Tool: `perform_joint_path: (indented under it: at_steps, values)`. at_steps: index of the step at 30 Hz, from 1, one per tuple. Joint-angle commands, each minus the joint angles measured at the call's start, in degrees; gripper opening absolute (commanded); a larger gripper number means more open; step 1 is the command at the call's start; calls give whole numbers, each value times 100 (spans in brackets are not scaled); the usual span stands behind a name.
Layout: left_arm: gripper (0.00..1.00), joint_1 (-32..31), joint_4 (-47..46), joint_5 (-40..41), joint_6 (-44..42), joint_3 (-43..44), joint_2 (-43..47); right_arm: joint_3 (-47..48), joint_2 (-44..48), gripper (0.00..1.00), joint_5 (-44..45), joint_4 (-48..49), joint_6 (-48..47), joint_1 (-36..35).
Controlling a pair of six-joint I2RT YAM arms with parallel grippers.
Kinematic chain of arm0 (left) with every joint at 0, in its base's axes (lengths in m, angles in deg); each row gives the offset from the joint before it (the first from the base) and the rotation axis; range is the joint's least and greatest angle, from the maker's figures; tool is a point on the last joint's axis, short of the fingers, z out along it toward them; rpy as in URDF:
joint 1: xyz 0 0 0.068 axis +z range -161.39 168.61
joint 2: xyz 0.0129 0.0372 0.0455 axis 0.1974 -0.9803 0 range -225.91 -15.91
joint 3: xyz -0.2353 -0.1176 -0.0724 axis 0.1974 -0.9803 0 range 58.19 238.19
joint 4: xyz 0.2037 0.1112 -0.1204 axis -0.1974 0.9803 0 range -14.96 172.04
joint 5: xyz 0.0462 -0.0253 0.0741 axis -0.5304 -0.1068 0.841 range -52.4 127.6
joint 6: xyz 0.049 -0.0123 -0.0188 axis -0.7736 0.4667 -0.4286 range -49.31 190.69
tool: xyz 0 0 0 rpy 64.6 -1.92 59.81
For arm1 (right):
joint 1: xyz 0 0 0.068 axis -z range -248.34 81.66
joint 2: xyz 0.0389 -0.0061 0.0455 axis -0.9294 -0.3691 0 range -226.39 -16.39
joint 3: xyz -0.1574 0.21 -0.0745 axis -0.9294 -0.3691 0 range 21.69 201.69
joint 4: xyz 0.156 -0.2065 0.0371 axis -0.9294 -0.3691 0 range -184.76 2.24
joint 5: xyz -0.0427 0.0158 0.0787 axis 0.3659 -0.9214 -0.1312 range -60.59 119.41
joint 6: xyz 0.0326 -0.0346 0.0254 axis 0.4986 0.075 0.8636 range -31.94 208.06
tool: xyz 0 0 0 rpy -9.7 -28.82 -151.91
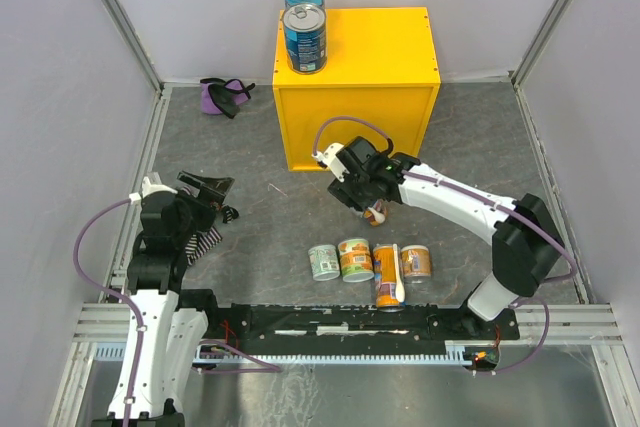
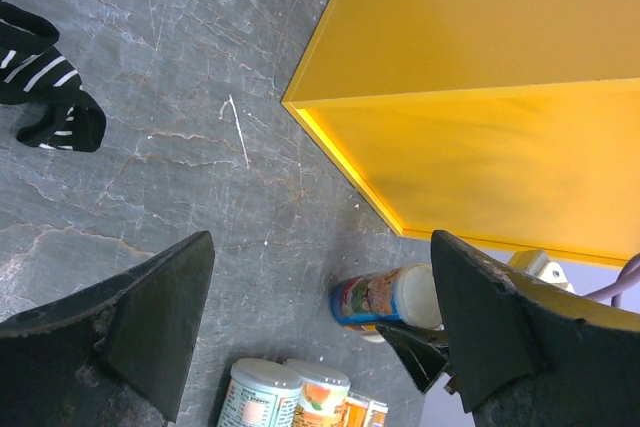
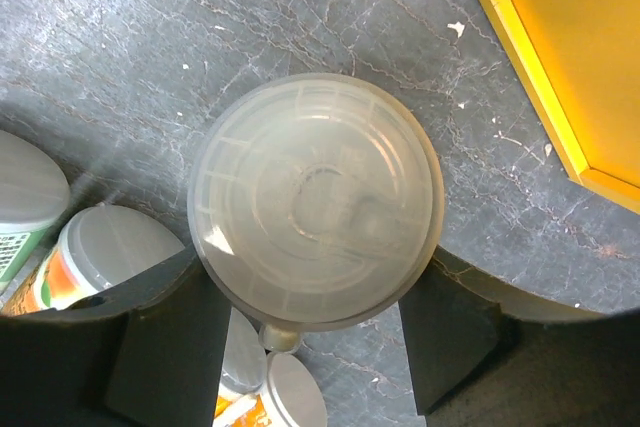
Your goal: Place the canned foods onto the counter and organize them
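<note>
My right gripper (image 1: 372,209) is shut on a can with a colourful label and a white plastic lid (image 3: 315,197), in front of the yellow counter (image 1: 380,42); the left wrist view shows this can (image 2: 385,297) just above the floor. Two blue-labelled cans (image 1: 305,37) stand one behind the other along the counter's left edge. Several cans stand in a row on the floor: a pale-green one (image 1: 323,262), a short orange one (image 1: 355,259), a tall orange one with a white spoon (image 1: 387,275) and another (image 1: 416,262). My left gripper (image 1: 215,197) is open and empty at the left.
A striped cloth (image 1: 205,242) lies beside my left arm, also showing as a dark bundle (image 2: 45,87) in the left wrist view. A purple cloth bundle (image 1: 222,95) sits at the back left. Pale walls enclose the grey floor.
</note>
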State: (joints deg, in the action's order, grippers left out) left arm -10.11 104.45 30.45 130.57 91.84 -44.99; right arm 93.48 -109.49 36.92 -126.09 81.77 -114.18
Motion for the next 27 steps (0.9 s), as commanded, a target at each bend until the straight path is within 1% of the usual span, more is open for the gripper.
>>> perform_joint_path:
  at_steps: [1, 8, 13, 19, 23, 27]
  values:
    - [94, 29, -387, -10, -191, 140, -11, 319, 444, 10, 15, 454, -20, 14]
    - [94, 30, -488, -49, -199, 284, -261, 263, 954, 7, -69, 630, 228, 9]
    - [94, 30, -611, 41, -48, 71, -54, 456, 1255, 5, -137, 687, 326, -8]
    - [93, 29, -577, 50, 1, 49, -60, 1110, 1439, 2, -130, 377, 352, -55]
    - [93, 30, -587, 46, 2, 106, -100, 1757, 1444, 2, -185, 102, 390, -98]
    - [93, 30, -601, 109, 57, 15, 67, 2278, 1428, 2, -256, -85, 426, -130]
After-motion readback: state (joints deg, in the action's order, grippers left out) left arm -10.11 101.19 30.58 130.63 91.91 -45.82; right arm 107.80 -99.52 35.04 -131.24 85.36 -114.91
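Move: The lidded can is already off the table in the right hand. The middle of the yellow counter's top, where the cans go, lies about 19 cm ahead of that hand, straight out, and roughly 16 cm above. The front blue can up there stands about 16 cm ahead, 9 cm left and 22 cm up; the rear blue can is some 8 cm beyond it. For the left hand, the counter top's middle is about 22 cm ahead, 25 cm right and 8 cm up. The lidded can, still pinched in the right fingers with its lid towards the wrist, goes almost straight up by about 15 cm in front of the yellow counter, slowly at first and then faster, towards the height of its top. The wrist tips by some 20 degrees as it climbs, swinging the fingers outward and to the left from their steep downward aim. ##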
